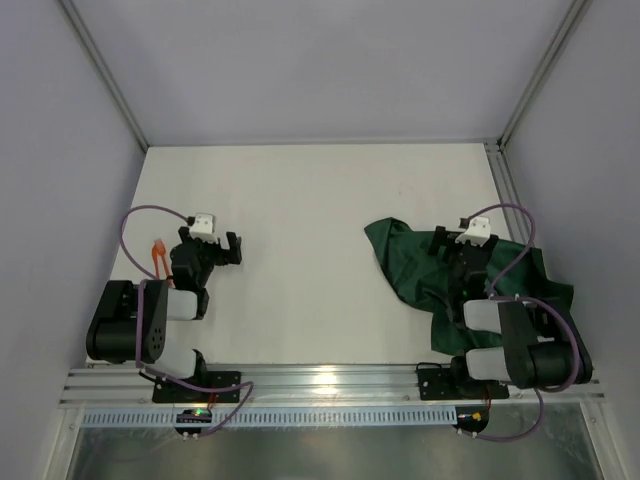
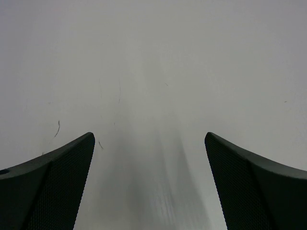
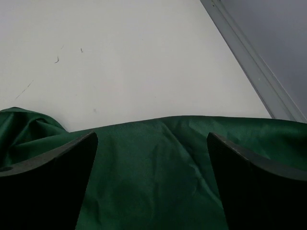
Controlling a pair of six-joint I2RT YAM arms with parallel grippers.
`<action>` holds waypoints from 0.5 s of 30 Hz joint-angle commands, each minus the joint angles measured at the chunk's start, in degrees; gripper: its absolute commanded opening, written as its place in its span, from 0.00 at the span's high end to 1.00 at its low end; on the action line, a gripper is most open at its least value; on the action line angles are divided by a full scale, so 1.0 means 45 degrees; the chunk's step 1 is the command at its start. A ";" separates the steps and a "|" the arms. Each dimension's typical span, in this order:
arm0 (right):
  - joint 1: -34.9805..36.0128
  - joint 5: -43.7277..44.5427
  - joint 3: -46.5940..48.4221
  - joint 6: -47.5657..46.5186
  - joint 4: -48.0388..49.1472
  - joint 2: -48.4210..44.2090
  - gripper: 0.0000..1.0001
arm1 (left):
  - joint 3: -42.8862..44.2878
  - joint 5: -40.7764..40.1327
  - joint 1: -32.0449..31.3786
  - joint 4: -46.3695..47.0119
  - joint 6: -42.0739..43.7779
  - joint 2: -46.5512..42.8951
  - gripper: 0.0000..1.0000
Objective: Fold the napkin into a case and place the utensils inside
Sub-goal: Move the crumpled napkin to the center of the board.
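The dark green napkin (image 1: 410, 265) lies rumpled and unfolded on the right side of the white table, partly under the right arm. My right gripper (image 1: 452, 243) hovers over it, open, with green cloth (image 3: 153, 177) spread below and between its fingers (image 3: 53, 187) but not pinched. Orange utensils (image 1: 157, 256) lie at the left, just left of the left arm, mostly hidden by it. My left gripper (image 1: 222, 247) stands open over bare table (image 2: 148, 96), nothing between its fingers (image 2: 48, 187).
Purple cables (image 1: 140, 218) loop off both wrists. A metal frame rail (image 3: 254, 67) runs along the table's right edge near the napkin. Grey walls (image 1: 320, 60) enclose the back and sides.
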 commanded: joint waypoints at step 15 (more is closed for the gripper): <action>-0.0042 0.2948 0.6355 0.5687 -1.8098 -0.2945 0.01 | 0.4008 0.0888 0.0627 -0.7888 0.0158 -0.1983 0.01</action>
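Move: The green napkin lies crumpled under and behind the right hand, its middle about 7 cm back, 3 cm to the hand's right and 8 cm below. Its left corner is some 20 cm to the hand's left and 2 cm ahead, and the board's right rail runs roughly 15 cm to the right, level with it. From the left hand the napkin's middle is about 65 cm to the right, 7 cm back and 6 cm below. Above the napkin, the open right hand first climbs about 8 cm clear of the cloth, then starts sinking back by some 2 cm while easing slightly right. The wrist turns some 15 degrees clockwise, its left side rising, and the fingers finally tip down towards the cloth, staying wide open. The left hand just begins to lift. ##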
